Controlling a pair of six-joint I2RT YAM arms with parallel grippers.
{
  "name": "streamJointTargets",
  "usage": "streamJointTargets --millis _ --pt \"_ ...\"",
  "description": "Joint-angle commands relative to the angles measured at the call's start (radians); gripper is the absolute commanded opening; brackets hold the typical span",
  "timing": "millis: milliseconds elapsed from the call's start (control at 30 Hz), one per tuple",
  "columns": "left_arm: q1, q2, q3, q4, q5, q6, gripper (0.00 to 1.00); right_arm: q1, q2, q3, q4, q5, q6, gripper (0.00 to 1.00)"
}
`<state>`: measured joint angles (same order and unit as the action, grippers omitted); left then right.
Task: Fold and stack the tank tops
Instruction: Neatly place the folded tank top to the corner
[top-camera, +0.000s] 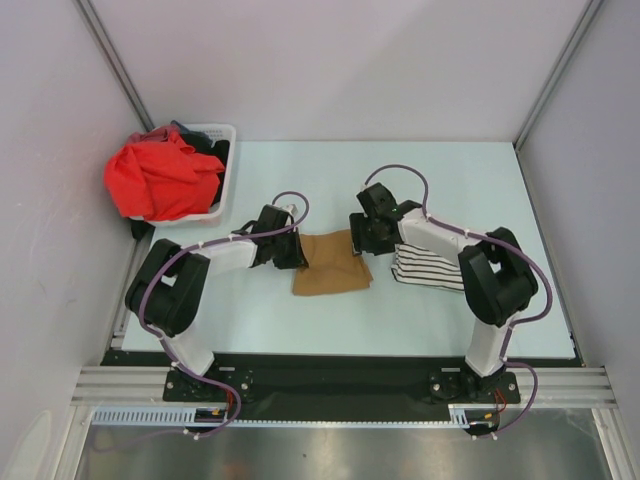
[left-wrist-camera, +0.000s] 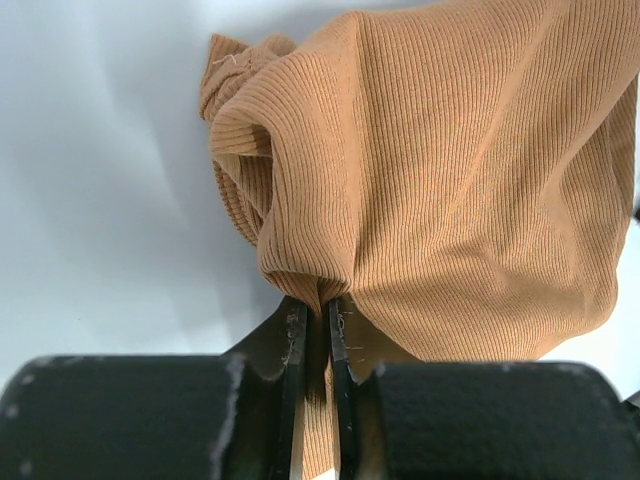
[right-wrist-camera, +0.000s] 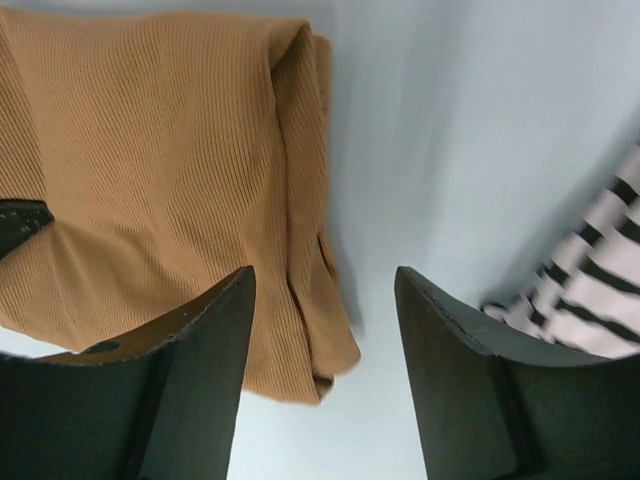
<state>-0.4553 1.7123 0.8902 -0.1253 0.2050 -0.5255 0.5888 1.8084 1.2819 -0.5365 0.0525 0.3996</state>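
A tan-brown tank top lies folded on the table between the two arms. My left gripper is shut on its left edge; in the left wrist view a pinch of ribbed tan cloth sits between the closed jaws. My right gripper hovers over the top's right edge, open, with nothing between its fingers; the tan top lies under the left finger. The striped tank top lies folded just right of it, partly under the right arm, and shows at the right wrist view's edge as striped cloth.
A white laundry basket stands at the table's back left with red cloth heaped in it. Light walls enclose the table on three sides. A black base strip runs along the near edge.
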Motion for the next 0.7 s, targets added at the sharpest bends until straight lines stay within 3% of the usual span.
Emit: streamJointTargets --millis 0,233,333,467,500,600,667 --pt "0.020 -0.013 0.009 -0.050 -0.036 0.042 0.00 -0.033 0.054 0.011 0.099 -0.161 -0.002 0.64" --pt "0.024 0.001 0.010 -0.047 -0.036 0.044 0.00 -0.047 0.155 0.008 0.145 -0.244 0.010 0.61" --pt "0.024 0.015 0.012 -0.045 -0.041 0.045 0.00 -0.024 0.175 0.004 0.142 -0.227 0.013 0.45" --pt "0.024 0.044 0.016 -0.031 -0.042 0.039 0.00 0.017 0.195 0.007 0.132 -0.204 0.007 0.38" --pt "0.024 0.050 0.018 -0.027 -0.039 0.030 0.00 0.020 0.197 0.008 0.132 -0.195 0.008 0.25" --pt "0.012 0.067 0.026 -0.014 -0.038 0.013 0.00 0.022 0.181 0.010 0.142 -0.178 0.013 0.00" --pt "0.001 0.073 0.042 -0.008 -0.038 0.002 0.00 0.017 0.160 0.008 0.145 -0.169 0.013 0.00"
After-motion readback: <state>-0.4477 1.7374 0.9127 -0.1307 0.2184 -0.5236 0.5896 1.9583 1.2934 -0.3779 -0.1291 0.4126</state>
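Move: The brown tank top's right edge lies some 3 cm to the left of the open right hand, about level with it fore and aft, and 5 cm below. From that hand, the middle of the striped tank top is about 14 cm to the right and 3 cm back, also 5 cm below. The left hand already grips the brown top's left edge; the right edge lies about 12 cm to its right and 1 cm ahead, at about its own height. The right hand sinks about 4 cm while travelling roughly as far to the left, its wrist rolling some 10 degrees so its left side rises, and brings its open fingers down astride the right edge of the folded brown tank top, opposite the left hand. Sliding the last couple of centimetres left, low over the table, it shuts its fingers and pinches the edge, while the left hand stays in place and keeps its grip on the left edge. ##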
